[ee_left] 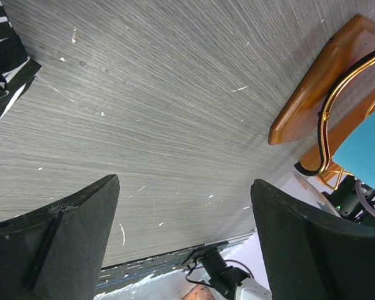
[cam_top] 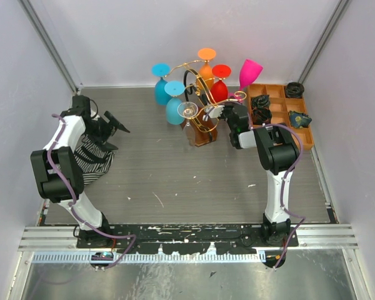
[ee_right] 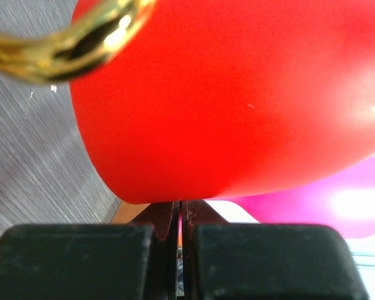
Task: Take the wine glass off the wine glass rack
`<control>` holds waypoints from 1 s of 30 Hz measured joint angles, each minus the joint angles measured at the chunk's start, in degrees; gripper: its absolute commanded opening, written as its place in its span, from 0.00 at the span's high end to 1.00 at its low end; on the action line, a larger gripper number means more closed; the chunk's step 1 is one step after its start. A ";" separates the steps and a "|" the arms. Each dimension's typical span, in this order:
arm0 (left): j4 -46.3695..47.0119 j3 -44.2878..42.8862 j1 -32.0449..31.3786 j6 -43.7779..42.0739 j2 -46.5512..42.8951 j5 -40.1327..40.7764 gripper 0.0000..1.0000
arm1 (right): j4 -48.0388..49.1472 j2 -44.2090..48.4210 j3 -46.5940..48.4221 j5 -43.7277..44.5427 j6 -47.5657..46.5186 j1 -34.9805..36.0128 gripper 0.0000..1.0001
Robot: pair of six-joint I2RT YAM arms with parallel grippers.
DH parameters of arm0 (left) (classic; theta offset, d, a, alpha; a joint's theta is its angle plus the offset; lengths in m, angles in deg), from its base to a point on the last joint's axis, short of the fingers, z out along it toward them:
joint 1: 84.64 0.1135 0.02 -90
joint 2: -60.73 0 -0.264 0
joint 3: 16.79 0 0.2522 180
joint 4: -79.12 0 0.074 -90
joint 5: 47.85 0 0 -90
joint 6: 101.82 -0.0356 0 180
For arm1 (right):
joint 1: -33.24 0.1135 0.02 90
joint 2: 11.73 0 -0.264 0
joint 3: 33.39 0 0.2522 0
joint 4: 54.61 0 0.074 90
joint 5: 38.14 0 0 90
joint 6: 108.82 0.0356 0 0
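Note:
The wine glass rack (cam_top: 200,128), gold wire on a brown wooden base, stands at the table's middle back. Several wine glasses hang on it upside down: two cyan (cam_top: 175,107), an orange (cam_top: 206,62), a red (cam_top: 220,87) and a clear one (cam_top: 188,111); a magenta one sits tilted, bowl up. My right gripper (cam_top: 224,113) is shut with nothing between its fingers. In the right wrist view its tips (ee_right: 181,212) sit just under the red glass bowl (ee_right: 237,94), beside a gold wire arm (ee_right: 69,44). My left gripper (cam_top: 114,124) hangs open at the left, well away from the rack.
An orange-brown compartment tray (cam_top: 280,94) with dark items sits right of the rack. A black-and-white striped cloth (cam_top: 90,157) lies by the left arm. The left wrist view shows the rack's wooden base (ee_left: 319,81) and a cyan glass (ee_left: 369,150) at its right edge.

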 measured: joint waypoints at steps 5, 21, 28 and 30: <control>0.00 0.02 0.00 0.00 0.11 -0.24 0.07 | 0.57 -0.35 0.00 -0.26 0.74 -0.02 0.99; -0.02 0.04 -0.02 -0.09 1.16 -0.42 0.07 | 0.59 -2.60 1.97 -0.52 1.49 3.50 0.99; -0.07 0.04 -0.02 -0.24 1.18 -0.48 0.07 | 0.42 -4.68 4.15 0.07 1.49 4.81 0.99; -0.09 0.04 -0.04 -0.26 1.18 -0.50 0.07 | 0.42 -4.92 4.55 0.07 1.51 4.87 0.99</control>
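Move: The right hand already grips the pink wine glass low down, bowl up. The rack it is moving against has its wooden foot about 10 cm to the left, 6 cm back and 11 cm lower. The red glass hangs some 5 cm left, 3 cm farther out and 4 cm higher; the clear glass hangs about 18 cm left and 8 cm back, about level in height. From the left hand, the rack's foot lies roughly 14 cm ahead, 33 cm right and 10 cm down. The left side of the right hand comes to bear on the rack's gold arms beside the red glass and pushes the rack along. The hand starts slowly, then goes about 5 cm left, sinking 1 to 2 cm and turning about 5 degrees counter-clockwise. The fingers stay shut on the upright pink glass. ##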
